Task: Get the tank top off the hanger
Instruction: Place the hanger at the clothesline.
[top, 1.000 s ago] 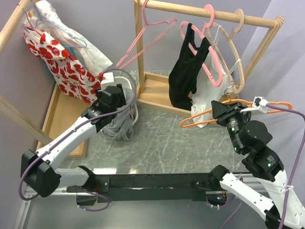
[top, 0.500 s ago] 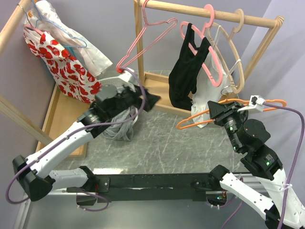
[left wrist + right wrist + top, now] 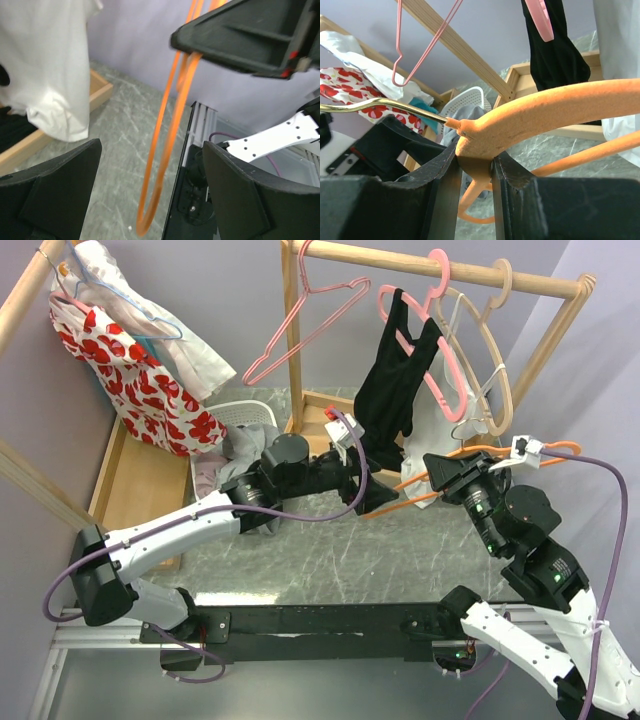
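Observation:
My right gripper (image 3: 445,468) (image 3: 475,165) is shut on the neck of a bare orange hanger (image 3: 565,447) (image 3: 545,112), held level above the table. My left gripper (image 3: 375,502) (image 3: 150,185) is open at the hanger's left end. In the left wrist view that orange loop (image 3: 165,135) hangs between the spread fingers and touches neither. A black tank top (image 3: 385,405) (image 3: 557,55) hangs on a pink hanger (image 3: 440,380) on the far rack. A grey garment (image 3: 245,445) lies in the white basket (image 3: 240,415); its shape is unclear.
The wooden rack (image 3: 450,270) at the back also carries a white garment (image 3: 430,440), a bare pink hanger (image 3: 300,335) and a tan hanger. A second rack on the left holds a red-patterned garment (image 3: 140,380). The rack's wooden base lies just behind the grippers.
My left arm swung right from the basket to the orange hanger's left end, and its jaws opened wider. The right gripper, still holding the hanger, shifted slightly left.

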You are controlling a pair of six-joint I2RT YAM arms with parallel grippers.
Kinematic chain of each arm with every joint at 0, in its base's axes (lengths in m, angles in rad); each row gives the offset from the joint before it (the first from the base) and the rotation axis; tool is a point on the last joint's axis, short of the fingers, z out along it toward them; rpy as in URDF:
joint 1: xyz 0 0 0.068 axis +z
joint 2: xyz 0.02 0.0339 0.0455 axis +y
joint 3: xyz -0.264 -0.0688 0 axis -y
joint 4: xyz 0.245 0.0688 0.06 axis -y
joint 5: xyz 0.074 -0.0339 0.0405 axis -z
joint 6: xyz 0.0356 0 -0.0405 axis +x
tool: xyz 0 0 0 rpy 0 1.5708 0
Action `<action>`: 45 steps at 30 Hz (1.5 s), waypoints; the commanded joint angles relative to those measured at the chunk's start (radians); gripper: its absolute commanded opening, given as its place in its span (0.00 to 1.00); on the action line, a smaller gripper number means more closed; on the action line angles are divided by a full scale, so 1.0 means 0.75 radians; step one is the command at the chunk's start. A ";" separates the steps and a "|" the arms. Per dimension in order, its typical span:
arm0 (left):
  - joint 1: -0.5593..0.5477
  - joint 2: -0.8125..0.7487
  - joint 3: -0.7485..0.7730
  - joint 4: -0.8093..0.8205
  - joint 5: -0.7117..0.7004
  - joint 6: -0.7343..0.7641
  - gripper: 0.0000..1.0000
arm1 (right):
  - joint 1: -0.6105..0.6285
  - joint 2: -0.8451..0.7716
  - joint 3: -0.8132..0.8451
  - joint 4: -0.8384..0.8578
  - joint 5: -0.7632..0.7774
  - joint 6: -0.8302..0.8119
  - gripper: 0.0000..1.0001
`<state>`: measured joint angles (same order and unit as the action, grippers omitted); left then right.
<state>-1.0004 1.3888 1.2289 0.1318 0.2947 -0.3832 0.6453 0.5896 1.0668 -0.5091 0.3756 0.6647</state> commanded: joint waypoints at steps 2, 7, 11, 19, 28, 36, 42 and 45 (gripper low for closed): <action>-0.024 0.003 0.077 0.135 0.077 -0.027 0.88 | -0.001 0.020 0.024 0.071 -0.020 0.003 0.06; -0.051 0.046 0.082 0.117 0.092 -0.027 0.84 | -0.001 0.024 0.030 0.079 -0.026 0.001 0.07; -0.067 0.081 0.075 0.096 0.073 -0.023 0.80 | -0.001 0.018 0.032 0.092 -0.032 0.007 0.07; -0.122 0.128 0.077 0.051 -0.004 -0.001 0.39 | -0.001 0.010 0.030 0.100 -0.041 0.022 0.07; -0.139 0.100 0.094 -0.030 -0.080 0.018 0.01 | -0.001 -0.001 0.020 0.086 -0.034 0.022 0.07; -0.141 -0.033 0.131 -0.220 -0.174 0.116 0.01 | 0.001 -0.084 -0.034 0.045 -0.049 -0.035 0.58; -0.139 -0.131 0.137 -0.492 -0.250 0.149 0.01 | 0.001 -0.185 -0.046 -0.002 0.029 -0.052 0.74; -0.139 -0.215 0.082 -0.583 -0.252 0.139 0.01 | -0.001 -0.203 -0.019 -0.023 0.094 -0.070 0.75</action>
<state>-1.1034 1.3247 1.2804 -0.1928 0.1429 -0.2996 0.6453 0.4564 1.0264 -0.5148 0.3767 0.6449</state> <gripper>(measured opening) 0.058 0.747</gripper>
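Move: The hanger's near end lies between and just past the left hand's open fingers, about 3 cm back, 3 cm right and 3 cm below. From the left hand, the right gripper is some 6 cm ahead, 11 cm right and 3 cm higher, and the black tank top hangs roughly 22 cm ahead, 2 cm right, about level. From the right hand, still gripping the hanger, that end is about 9 cm back, 8 cm left and 6 cm below. Left hand reaches right, back and down, pinches the hanger's end, draws 6 cm leftward as right hand releases. ##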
